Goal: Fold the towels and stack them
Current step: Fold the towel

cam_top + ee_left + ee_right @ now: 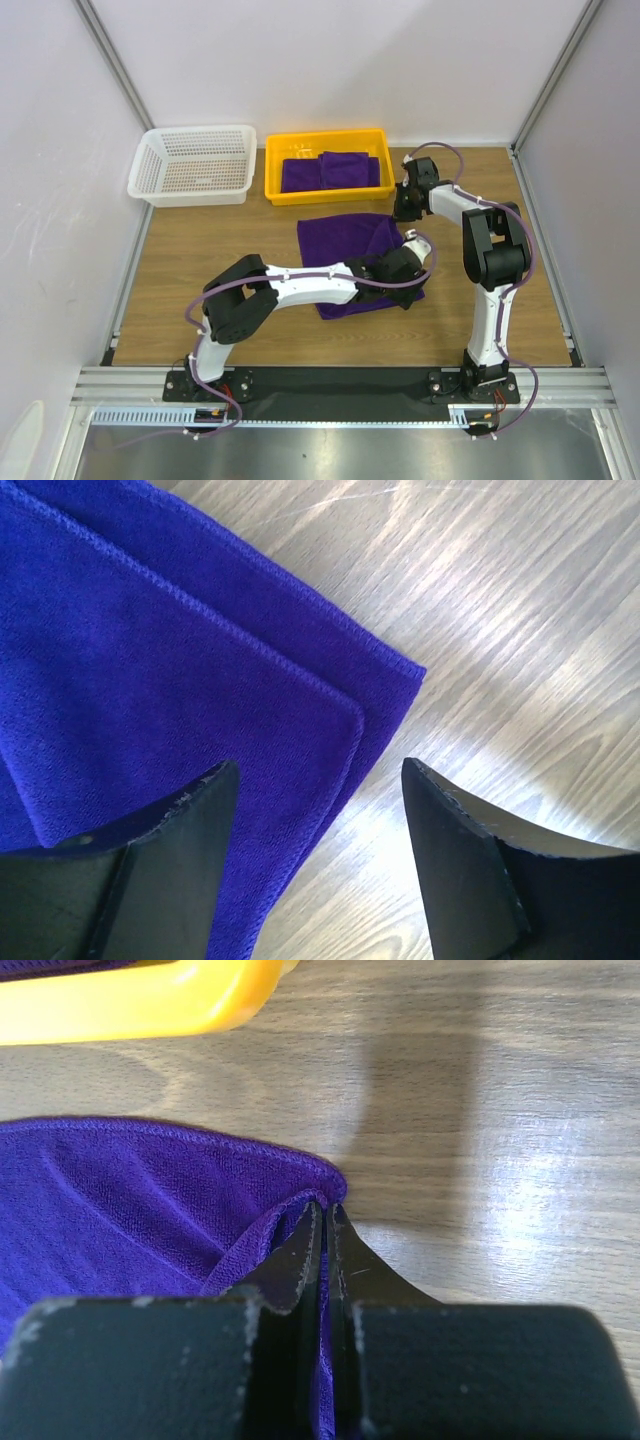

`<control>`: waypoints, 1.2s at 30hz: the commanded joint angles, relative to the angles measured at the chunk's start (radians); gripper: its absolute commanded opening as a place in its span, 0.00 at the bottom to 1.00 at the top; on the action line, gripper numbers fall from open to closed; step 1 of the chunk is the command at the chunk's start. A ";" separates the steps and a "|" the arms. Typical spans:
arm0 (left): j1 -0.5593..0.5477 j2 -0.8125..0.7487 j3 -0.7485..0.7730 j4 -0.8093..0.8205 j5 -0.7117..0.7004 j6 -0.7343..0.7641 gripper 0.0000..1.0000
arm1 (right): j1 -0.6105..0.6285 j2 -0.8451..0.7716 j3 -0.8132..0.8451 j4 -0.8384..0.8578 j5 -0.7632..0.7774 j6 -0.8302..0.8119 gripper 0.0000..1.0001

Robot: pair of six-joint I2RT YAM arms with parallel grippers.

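Note:
A deep purple towel [340,242] lies on the wooden table in front of the yellow tray, folded so that two layers show at its corner [150,660]. My left gripper [418,250] hovers open at the towel's right edge. In the left wrist view the left gripper [318,780] has one finger [170,850] over the cloth and the other [460,850] over bare wood. My right gripper [405,212] is shut on the towel's far right corner. In the right wrist view the right gripper [327,1215] has the towel's hem [130,1200] pinched between its pads. More folded towels [330,170] lie in the tray.
The yellow tray [275,165] stands at the back centre, its rim [130,1000] just beyond the right gripper. A white mesh basket [193,165] sits to its left. White walls with metal posts close in the table on three sides.

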State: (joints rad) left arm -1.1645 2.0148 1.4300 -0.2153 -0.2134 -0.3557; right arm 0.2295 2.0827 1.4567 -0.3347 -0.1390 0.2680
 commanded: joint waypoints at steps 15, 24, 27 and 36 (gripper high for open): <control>-0.023 0.097 0.113 0.007 -0.101 -0.068 0.52 | -0.007 -0.064 -0.019 0.023 0.006 -0.003 0.00; -0.024 0.117 0.127 0.013 -0.084 -0.074 0.34 | -0.013 -0.075 -0.036 0.042 -0.001 0.000 0.00; -0.024 0.128 0.132 0.008 -0.080 -0.074 0.31 | -0.013 -0.075 -0.038 0.042 -0.004 -0.001 0.00; -0.023 0.111 0.127 0.008 -0.072 -0.065 0.04 | -0.015 -0.072 -0.035 0.045 -0.013 0.005 0.00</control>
State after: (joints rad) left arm -1.1824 2.1403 1.5208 -0.2241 -0.2829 -0.4213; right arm 0.2211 2.0605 1.4212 -0.3088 -0.1463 0.2687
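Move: The left hand hovers, fingers apart, almost over the towel's near-right end: the upper layer's corner lies about 1 cm ahead, 2 cm to its right and some 3 cm below. The lower layer's corner sticks out past that, roughly 1 cm back and 4 cm right of the hand. The towel's far-right corner, pinched by the right hand, is about 20 cm ahead and 2 cm left. From the right hand, the upper layer's near corner is some 19 cm back and 4 cm right. The left fingers come down on the towel's near-right end and pinch the upper layer just at its corner, closing from about three-quarters open to nearly shut. The hand sinks about 3 cm, edging some 1.5 cm right, with most of the closing done low down and the last of it at the bottom. The right hand keeps its pinch on the far-right corner and stays practically in place. ##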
